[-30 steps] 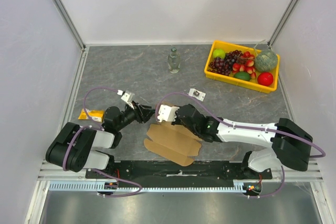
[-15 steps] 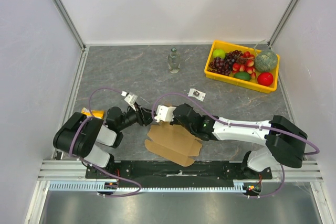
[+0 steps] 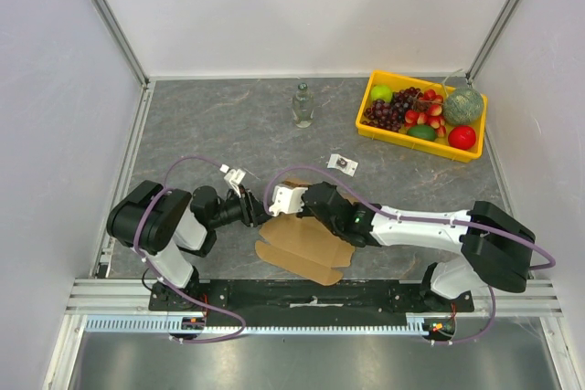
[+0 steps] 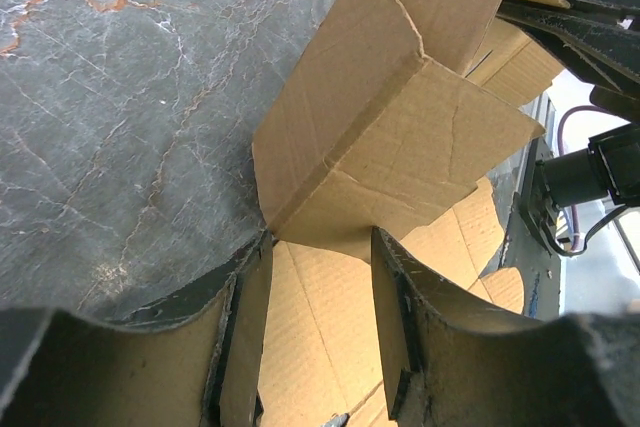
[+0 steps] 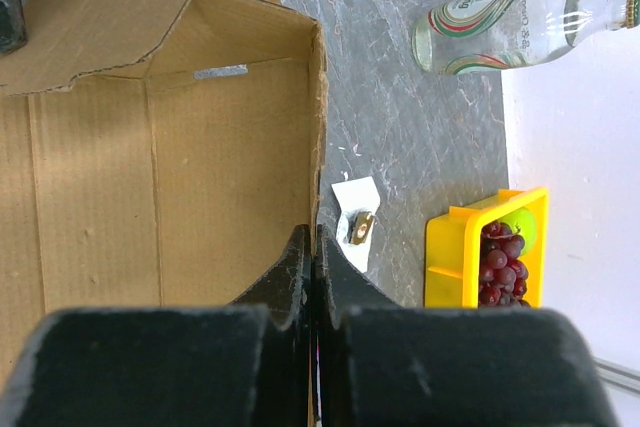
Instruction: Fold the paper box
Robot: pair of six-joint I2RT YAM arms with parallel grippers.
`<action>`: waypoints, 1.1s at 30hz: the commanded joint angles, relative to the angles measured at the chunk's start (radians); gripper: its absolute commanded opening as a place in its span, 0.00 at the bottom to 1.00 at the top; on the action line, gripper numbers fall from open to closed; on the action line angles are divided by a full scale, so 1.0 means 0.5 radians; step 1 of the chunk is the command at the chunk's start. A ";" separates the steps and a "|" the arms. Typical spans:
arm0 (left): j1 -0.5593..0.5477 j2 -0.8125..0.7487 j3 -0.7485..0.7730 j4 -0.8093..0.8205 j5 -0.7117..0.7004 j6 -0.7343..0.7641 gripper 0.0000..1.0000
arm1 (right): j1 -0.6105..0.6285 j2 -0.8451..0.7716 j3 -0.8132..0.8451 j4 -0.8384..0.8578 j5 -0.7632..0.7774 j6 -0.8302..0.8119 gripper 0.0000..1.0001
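Observation:
The paper box is brown corrugated cardboard, lying partly folded near the front middle of the table, with its base flat and its far walls raised. My right gripper is shut on the top edge of one raised wall; in the right wrist view its fingertips pinch that edge. My left gripper is at the box's left corner. In the left wrist view it is part shut on a raised folded corner flap between its tips, with flat cardboard showing between the fingers.
A glass bottle stands at the back middle. A yellow tray of fruit sits at the back right. A small white card with a metal piece lies just behind the box. White walls enclose the table.
My left arm has swung right and its gripper has come up against the box's left corner. The right gripper has kept its hold on the wall.

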 commanded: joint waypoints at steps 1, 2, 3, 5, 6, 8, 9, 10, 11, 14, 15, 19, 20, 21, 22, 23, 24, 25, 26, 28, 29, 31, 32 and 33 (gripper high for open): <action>-0.001 -0.043 0.023 0.717 0.047 -0.039 0.50 | 0.021 -0.075 -0.039 0.139 0.019 -0.064 0.00; -0.001 -0.049 0.023 0.720 0.050 -0.036 0.50 | 0.024 -0.082 -0.045 0.140 0.010 -0.070 0.00; -0.001 -0.049 0.026 0.720 0.044 -0.030 0.50 | 0.033 -0.091 -0.054 0.143 -0.005 -0.073 0.00; -0.001 -0.065 0.023 0.717 0.038 -0.018 0.50 | 0.036 -0.103 -0.067 0.152 -0.018 -0.082 0.00; -0.001 -0.065 0.020 0.717 0.032 -0.012 0.50 | 0.043 -0.112 -0.070 0.149 -0.030 -0.089 0.00; -0.001 -0.083 0.017 0.698 0.019 0.013 0.50 | 0.055 -0.118 -0.073 0.140 -0.036 -0.098 0.00; 0.002 -0.095 0.017 0.680 0.010 0.025 0.50 | 0.061 -0.122 -0.073 0.133 -0.042 -0.104 0.00; -0.001 -0.117 0.017 0.646 0.001 0.046 0.50 | 0.067 -0.125 -0.076 0.133 -0.042 -0.116 0.00; -0.001 -0.135 0.020 0.613 -0.011 0.071 0.50 | 0.076 -0.125 -0.079 0.136 -0.042 -0.122 0.00; -0.001 -0.224 0.045 0.432 -0.039 0.148 0.50 | 0.101 -0.125 -0.082 0.133 -0.048 -0.141 0.00; -0.001 -0.264 0.054 0.358 -0.045 0.172 0.50 | 0.110 -0.122 -0.082 0.133 -0.045 -0.144 0.00; -0.001 -0.383 0.063 0.198 -0.061 0.240 0.50 | 0.144 -0.109 -0.091 0.139 -0.027 -0.144 0.00; -0.004 -0.402 0.063 0.174 -0.061 0.249 0.50 | 0.150 -0.106 -0.094 0.146 -0.021 -0.144 0.00; -0.013 -0.411 0.060 0.168 -0.067 0.258 0.51 | 0.156 -0.103 -0.097 0.158 -0.015 -0.144 0.00; -0.022 -0.405 0.054 0.164 -0.073 0.261 0.50 | 0.162 -0.100 -0.100 0.158 0.001 -0.144 0.00; -0.028 -0.402 0.051 0.164 -0.079 0.268 0.50 | 0.171 -0.094 -0.097 0.158 0.010 -0.144 0.00; -0.043 -0.402 0.045 0.164 -0.094 0.277 0.51 | 0.181 -0.088 -0.097 0.161 0.022 -0.144 0.00; -0.062 -0.396 0.042 0.161 -0.103 0.286 0.50 | 0.190 -0.082 -0.097 0.158 0.034 -0.150 0.00; -0.065 -0.396 0.042 0.152 -0.116 0.298 0.50 | 0.196 -0.079 -0.100 0.158 0.047 -0.153 0.00; -0.086 -0.399 0.035 0.140 -0.137 0.317 0.50 | 0.208 -0.076 -0.103 0.161 0.071 -0.159 0.00; -0.090 -0.399 0.029 0.137 -0.152 0.320 0.50 | 0.217 -0.076 -0.107 0.161 0.084 -0.159 0.00; -0.093 -0.411 0.020 0.137 -0.159 0.323 0.50 | 0.230 -0.079 -0.122 0.179 0.111 -0.162 0.00; -0.090 -0.417 0.014 0.134 -0.162 0.323 0.50 | 0.236 -0.079 -0.125 0.189 0.129 -0.165 0.00; -0.093 -0.423 0.008 0.137 -0.168 0.323 0.50 | 0.242 -0.079 -0.131 0.198 0.148 -0.165 0.00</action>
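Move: The cardboard box's end flap, at the left edge of its raised wall, is some 4 cm to the right of my left hand, about 1 cm ahead and 3 cm higher. The rim my right hand pinches is about 9 cm to my left hand's right, 4 cm ahead and 7 cm up; the flat box panels lie 7 cm back, 8 cm right and 5 cm lower. From my right hand the flap is roughly 6 cm left, 3 cm back and 5 cm below. I lift my left hand about 5 cm, fingers still half open, up alongside the end flap, tipping the fingertips up some 15 degrees and bringing a finger over the flap's face. Meanwhile my right hand keeps its pinch on the wall's rim and eases back about 2.5 cm and slightly left, rising a little. ##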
